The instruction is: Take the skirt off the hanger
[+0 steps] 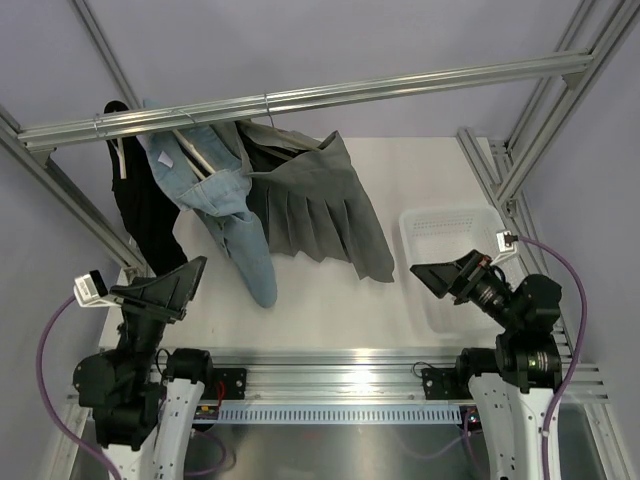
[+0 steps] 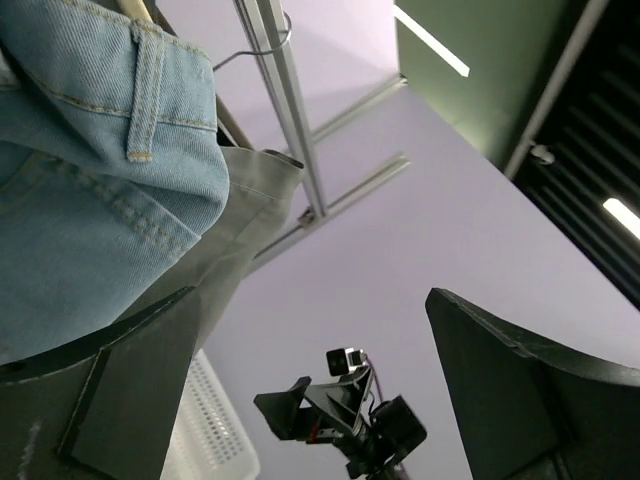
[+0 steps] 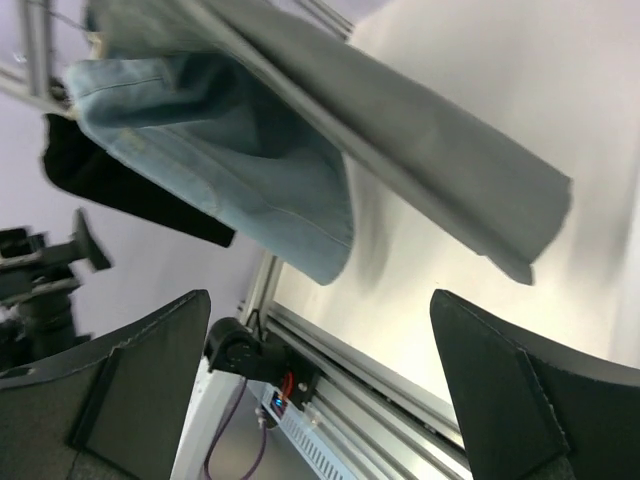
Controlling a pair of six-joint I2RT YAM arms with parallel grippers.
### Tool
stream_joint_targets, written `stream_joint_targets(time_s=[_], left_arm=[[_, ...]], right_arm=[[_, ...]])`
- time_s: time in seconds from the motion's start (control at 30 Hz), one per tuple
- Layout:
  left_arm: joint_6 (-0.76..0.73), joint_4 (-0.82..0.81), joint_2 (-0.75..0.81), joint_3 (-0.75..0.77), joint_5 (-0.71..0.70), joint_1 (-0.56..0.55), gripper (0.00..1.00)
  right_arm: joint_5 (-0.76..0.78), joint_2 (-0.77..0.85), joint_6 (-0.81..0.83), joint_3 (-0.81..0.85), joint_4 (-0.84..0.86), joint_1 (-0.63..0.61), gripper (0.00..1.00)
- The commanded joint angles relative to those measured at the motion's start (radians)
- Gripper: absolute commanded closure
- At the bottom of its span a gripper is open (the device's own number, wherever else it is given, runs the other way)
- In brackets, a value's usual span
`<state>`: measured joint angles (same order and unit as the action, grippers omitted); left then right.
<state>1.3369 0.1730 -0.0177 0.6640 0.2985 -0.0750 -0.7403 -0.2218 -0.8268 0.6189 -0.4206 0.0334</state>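
Note:
The dark grey pleated skirt (image 1: pixel 315 205) hangs from the metal rail (image 1: pixel 400 85) by its hanger; only the hanger's wire hook (image 1: pixel 268 106) shows plainly, and fabric covers most of the rest. Seen from the left wrist, the skirt (image 2: pixel 245 215) hangs behind the jeans, with the hook (image 2: pixel 262 40) over the rail. The right wrist view shows the skirt (image 3: pixel 430 150) flaring out over the table. My left gripper (image 1: pixel 178 280) is open and empty, below the jeans. My right gripper (image 1: pixel 440 275) is also open and empty, to the right of the skirt's hem. Neither touches the skirt.
Light blue jeans (image 1: pixel 225 195) hang just left of the skirt and overlap it. A black garment (image 1: pixel 140 205) hangs further left. A white perforated basket (image 1: pixel 412 235) stands on the table at the right. Frame posts rise at both sides.

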Motion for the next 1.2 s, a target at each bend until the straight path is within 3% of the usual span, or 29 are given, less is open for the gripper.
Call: stream_joint_targets(time_s=[0.0,0.13,0.23,0.3,0.47,0.57,0.67,0.83,1.03,1.17], left_arm=[[-0.151,0.431,0.128,0.081,-0.059,0.007,0.01],[-0.176,0.421,0.113,0.092,-0.013,0.006,0.01],[-0.2,0.463,0.081,0.108,-0.018,0.006,0.01],[-0.214,0.482,0.067,0.112,-0.018,0.007,0.01],[-0.245,0.525,0.026,0.124,-0.035,0.006,0.01],[-0.266,0.582,-0.037,0.155,-0.05,0.007,0.01],[-0.294,0.631,-0.097,0.192,-0.044,0.007,0.03],[-0.298,0.625,-0.117,0.218,-0.018,0.007,0.04],[-0.291,0.597,-0.105,0.206,-0.002,0.007,0.05],[-0.286,0.582,-0.108,0.194,0.019,0.007,0.05]], right_arm=[[0.012,-0.109,0.17,0.113,-0.077,-0.001,0.01],[-0.059,-0.241,0.14,0.201,0.08,-0.001,0.0],[0.007,-0.46,0.291,0.463,-0.085,-0.021,0.01],[0.03,-0.519,0.31,0.54,-0.095,-0.027,0.01],[0.191,-0.741,0.447,0.827,-0.181,-0.244,0.01],[0.211,-0.873,0.524,0.976,-0.224,-0.343,0.01],[0.196,-0.947,0.584,1.033,-0.192,-0.374,0.03],[0.154,-1.066,0.71,1.11,-0.187,-0.392,0.18],[0.127,-1.091,0.75,1.084,-0.077,-0.441,0.31],[0.189,-1.105,0.801,1.088,-0.087,-0.516,0.32]])
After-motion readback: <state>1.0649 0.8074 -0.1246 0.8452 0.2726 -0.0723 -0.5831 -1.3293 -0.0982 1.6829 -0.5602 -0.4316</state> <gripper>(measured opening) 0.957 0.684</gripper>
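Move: The gray skirt's right waist corner is about 20 cm ahead of the right hand, 17 cm to its left and some 14 cm above. The denim skirt's middle is roughly 38 cm left, 12 cm ahead and slightly higher than that hand; the white basket is 13 cm to its right, 6 cm ahead and about 25 cm below. From the left hand, the same gray corner is some 22 cm ahead, 21 cm right, nearly level. Touching nothing that can be seen, the right hand heads for the gray skirt's waist corner: forward and up, then also left, ending some 14 cm forward, 14 cm higher and 11 cm left after dipping from its peak. It rolls its left side down about 30 degrees, swings its fingers left and closes them by about a third. The open left hand sinks about 10 cm beside the denim skirt, tipping down some 25 degrees. ##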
